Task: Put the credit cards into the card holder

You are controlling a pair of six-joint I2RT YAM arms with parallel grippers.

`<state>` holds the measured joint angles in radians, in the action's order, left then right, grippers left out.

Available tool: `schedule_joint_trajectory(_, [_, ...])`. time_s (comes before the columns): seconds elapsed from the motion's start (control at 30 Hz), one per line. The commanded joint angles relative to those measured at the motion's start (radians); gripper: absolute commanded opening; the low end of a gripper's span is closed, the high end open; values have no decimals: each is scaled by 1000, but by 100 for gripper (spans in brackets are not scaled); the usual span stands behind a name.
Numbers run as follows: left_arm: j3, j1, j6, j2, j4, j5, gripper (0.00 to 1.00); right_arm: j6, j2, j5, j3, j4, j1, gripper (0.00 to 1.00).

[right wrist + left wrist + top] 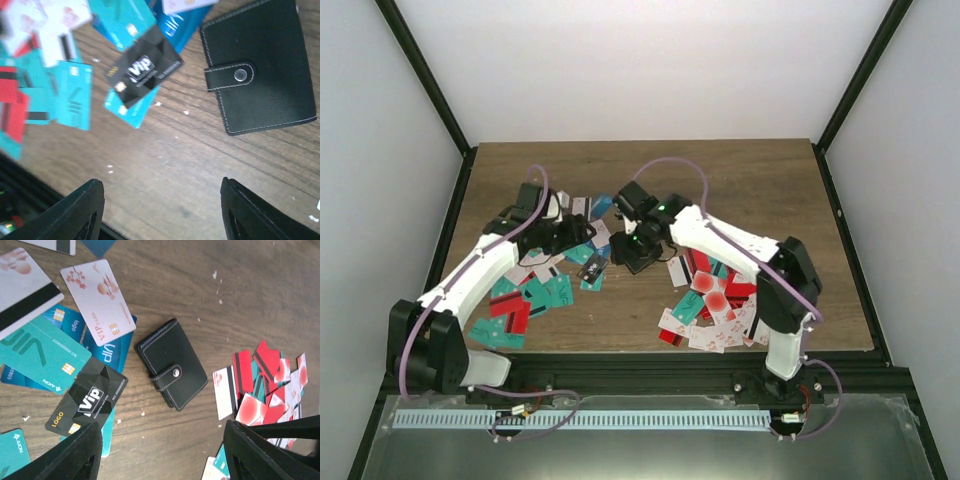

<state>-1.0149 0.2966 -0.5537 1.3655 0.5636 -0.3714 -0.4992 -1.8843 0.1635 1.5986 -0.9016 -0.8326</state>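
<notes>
The card holder [172, 362], black with white stitching and a snapped strap, lies shut on the wood. It also shows at the upper right of the right wrist view [260, 70]. Credit cards lie spread around it: a black VIP card [87, 397] [145, 67], teal cards [40, 350], a white VIP card [97, 300] and a red and white heap [265, 375]. My left gripper [162, 440] hangs open above bare wood just short of the holder. My right gripper [165, 210] is open too, with nothing between its fingers. In the top view both grippers [565, 238] [638, 245] meet mid-table.
Teal and red cards [525, 295] are strewn by the left arm. A red and white pile [715, 300] lies under the right arm. A black frame [840, 110] borders the wooden table [740, 170], with white walls around it.
</notes>
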Motion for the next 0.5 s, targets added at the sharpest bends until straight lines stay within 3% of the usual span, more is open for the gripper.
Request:
schedule_joint_trajectory(0.0, [20, 24, -11, -35, 5, -24, 66, -68, 109, 96, -35, 15, 48, 66])
schedule_joint_trajectory(0.23, [-30, 138, -67, 79, -3, 45, 58, 60, 103, 251, -195, 126, 266, 68])
schedule_joint_trajectory(0.47, [-141, 201, -108, 310, -46, 57, 44, 195, -54, 376, -157, 198, 378, 63])
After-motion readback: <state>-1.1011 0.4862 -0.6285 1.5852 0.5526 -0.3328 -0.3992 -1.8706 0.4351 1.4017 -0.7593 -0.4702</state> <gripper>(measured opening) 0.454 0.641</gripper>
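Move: The card holder lies closed on the table about 12 cm to the left gripper's right, roughly 1 cm ahead and 12 cm below. From the right gripper it is some 5 cm ahead, 3 cm to the right and 9 cm below. Around the holder, the black VIP card lies 14 cm left and 4 cm back, the white blossom card 11 cm left and 6 cm farther out, the striped white card 12 cm right and 5 cm back. Swing the empty right gripper up about 4 cm, then rightward over the card holder, forward and down past its start height, ending some 9 cm to the right with fingers still about two-thirds open. Bring the left gripper in towards the holder, easing back slightly before going about 6.5 cm right and sinking, its fingers narrowing to just under half open. Touch nothing yet. ##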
